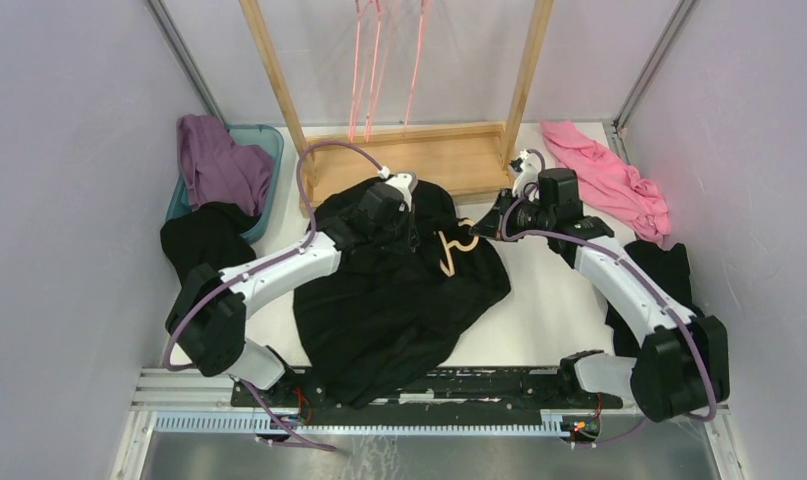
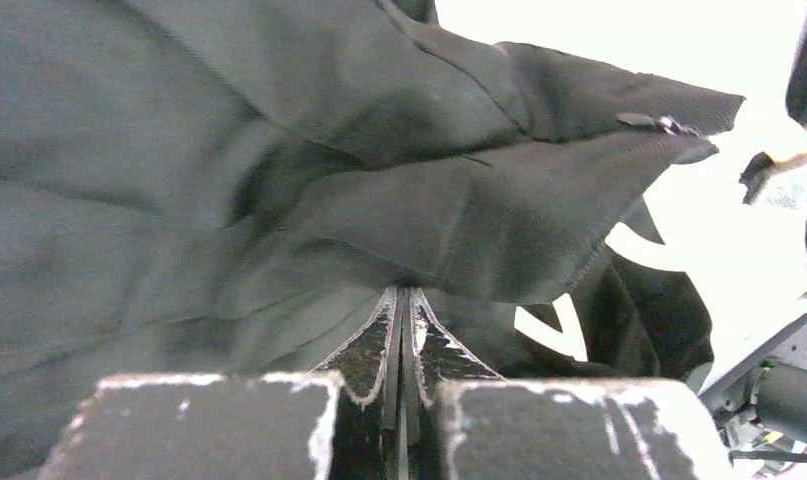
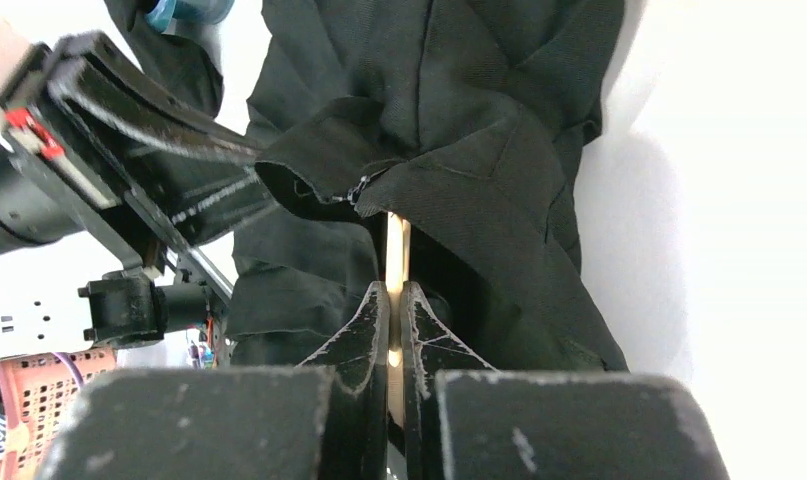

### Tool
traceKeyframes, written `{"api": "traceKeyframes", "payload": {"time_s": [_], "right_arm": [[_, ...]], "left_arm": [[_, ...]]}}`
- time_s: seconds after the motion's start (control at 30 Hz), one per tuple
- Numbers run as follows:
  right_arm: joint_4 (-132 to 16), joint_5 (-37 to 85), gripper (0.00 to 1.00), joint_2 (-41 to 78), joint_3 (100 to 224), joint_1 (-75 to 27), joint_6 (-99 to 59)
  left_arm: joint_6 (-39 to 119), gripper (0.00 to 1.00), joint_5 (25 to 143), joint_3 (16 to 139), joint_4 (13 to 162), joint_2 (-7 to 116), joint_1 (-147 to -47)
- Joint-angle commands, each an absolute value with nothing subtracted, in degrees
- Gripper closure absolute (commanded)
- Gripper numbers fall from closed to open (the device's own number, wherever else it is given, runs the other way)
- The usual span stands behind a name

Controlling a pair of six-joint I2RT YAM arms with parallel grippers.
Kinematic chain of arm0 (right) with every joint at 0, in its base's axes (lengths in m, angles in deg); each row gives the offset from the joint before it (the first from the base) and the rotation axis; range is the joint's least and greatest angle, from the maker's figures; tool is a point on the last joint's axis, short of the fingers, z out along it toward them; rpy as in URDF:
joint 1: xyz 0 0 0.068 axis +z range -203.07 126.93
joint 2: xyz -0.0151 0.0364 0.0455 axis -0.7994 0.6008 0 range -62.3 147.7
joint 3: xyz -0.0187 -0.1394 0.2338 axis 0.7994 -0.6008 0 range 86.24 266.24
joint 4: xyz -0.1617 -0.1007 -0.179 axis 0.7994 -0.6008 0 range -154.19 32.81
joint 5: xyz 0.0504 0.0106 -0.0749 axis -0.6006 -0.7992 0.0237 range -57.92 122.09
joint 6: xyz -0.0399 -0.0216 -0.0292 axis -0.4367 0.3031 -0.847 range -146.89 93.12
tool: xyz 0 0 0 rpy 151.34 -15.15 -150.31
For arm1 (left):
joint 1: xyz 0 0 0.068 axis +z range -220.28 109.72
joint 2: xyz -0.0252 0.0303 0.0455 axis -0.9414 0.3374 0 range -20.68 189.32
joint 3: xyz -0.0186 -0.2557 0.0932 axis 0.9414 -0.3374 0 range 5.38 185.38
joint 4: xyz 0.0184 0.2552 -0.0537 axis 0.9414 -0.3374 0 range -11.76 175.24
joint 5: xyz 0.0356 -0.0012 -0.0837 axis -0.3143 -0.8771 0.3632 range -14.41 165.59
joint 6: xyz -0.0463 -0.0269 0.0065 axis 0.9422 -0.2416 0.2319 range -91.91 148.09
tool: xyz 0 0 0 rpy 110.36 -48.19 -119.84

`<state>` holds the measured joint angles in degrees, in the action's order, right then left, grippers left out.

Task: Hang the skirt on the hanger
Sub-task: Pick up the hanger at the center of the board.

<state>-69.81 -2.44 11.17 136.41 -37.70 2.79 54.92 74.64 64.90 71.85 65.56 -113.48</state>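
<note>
The black pleated skirt point(image 1: 399, 300) lies bunched on the table in front of the arms, and it fills the left wrist view point(image 2: 279, 180). The pale beige hanger point(image 1: 457, 247) lies partly under the skirt's top edge, with a curved piece and a straight piece showing. My left gripper point(image 1: 411, 215) is shut on a fold of the skirt's waist edge point(image 2: 404, 295) and holds it raised. My right gripper point(image 1: 482, 228) is shut on the hanger point(image 3: 396, 250), which runs up under the lifted fabric point(image 3: 459, 190). Bits of the hanger show in the left wrist view point(image 2: 549, 335).
A teal basin point(image 1: 269, 135) with a purple garment point(image 1: 219, 160) stands at the back left, with a black garment point(image 1: 204, 240) beside it. A pink garment point(image 1: 609, 175) lies at the back right and another black one point(image 1: 669, 270) at the right. A wooden rack point(image 1: 409, 160) holds pink wire hangers point(image 1: 374, 70).
</note>
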Motion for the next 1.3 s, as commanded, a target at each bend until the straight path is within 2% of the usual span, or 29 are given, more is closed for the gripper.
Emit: {"api": "traceKeyframes", "payload": {"time_s": [0.0,0.27,0.4,0.53,0.63,0.67,0.73,0.8,0.83,1.0,1.13,1.27], "right_arm": [[-80.91,1.62,0.99,4.89,141.96,-37.62,-0.96],[-89.97,3.62,0.99,2.07,151.96,-36.76,-3.49],[-94.22,3.91,0.99,3.77,155.94,-34.03,-5.56],[-93.83,6.94,0.99,4.53,155.57,-32.53,-5.13],[-93.32,7.36,0.99,5.59,155.12,-32.23,-5.18],[-93.16,7.46,0.99,5.67,155.25,-32.11,-5.1],[-93.17,7.68,0.99,5.9,155.69,-31.48,-5.01],[-93.22,8.2,0.99,6.06,156.44,-30.82,-4.85],[-93.41,8.32,0.99,6.22,156.87,-30.63,-4.84],[-93.79,8.59,0.99,6.65,158.22,-29.56,-4.59],[-93.78,8.48,0.99,6.6,159.03,-28.94,-4.27],[-94.17,8.47,0.99,6.54,159.92,-28.62,-4.3]], "left_arm": [[51.64,0.97,74.73,70.92,69.69,62.22,-112.14],[53.56,0.97,75.86,74.93,69.25,60.39,-111.72],[55.54,0.97,82.82,78.18,71.18,61.13,-111.89],[56.93,0.97,89.13,77.99,72.14,60.11,-113.81],[56.9,0.96,87.54,75.48,72.14,55.94,-116.01],[56.5,0.92,86.86,74.95,72.02,54.88,-116.3],[54.52,0.76,86.61,74.41,72.09,54.05,-117.19],[52.34,0.64,87.66,74.99,71.15,54.81,-117.54],[51.7,0.61,87.93,75.38,70.68,55.28,-117.69],[50.39,0.58,88.28,74.49,71.85,56.49,-117.72],[47.89,0.58,83.94,75.4,69.56,59.83,-117.83],[47.69,0.59,86.08,75.17,71.44,61.46,-117.83]]}}
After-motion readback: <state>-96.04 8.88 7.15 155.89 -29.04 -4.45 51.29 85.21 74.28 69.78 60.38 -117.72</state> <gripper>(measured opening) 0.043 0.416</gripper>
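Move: Just to the left hand's right, about 7 cm away and roughly at its height, is the neck of the hanger, poking out of the skirt. The skirt's waist opening is some 5 cm to that hand's right and 2 cm farther out; the wooden rack lies about 17 cm ahead and 11 cm lower. The right hand already pinches the hanger's hook, with that neck about 6 cm to its left, 1 cm back and 3 cm below; the waist opening is about 7 cm to its left, 1 cm out and 3 cm below. Rising some 14 cm off the skirt's waist edge, the left hand swings right and slightly back, turning about 15 degrees clockwise as its shut fingers open nearly halfway, then sinks about 4 cm over the hanger's bars at the waist opening. The right hand keeps its pinch on the hook, lifting about 7 cm and drawing back 3 cm. ##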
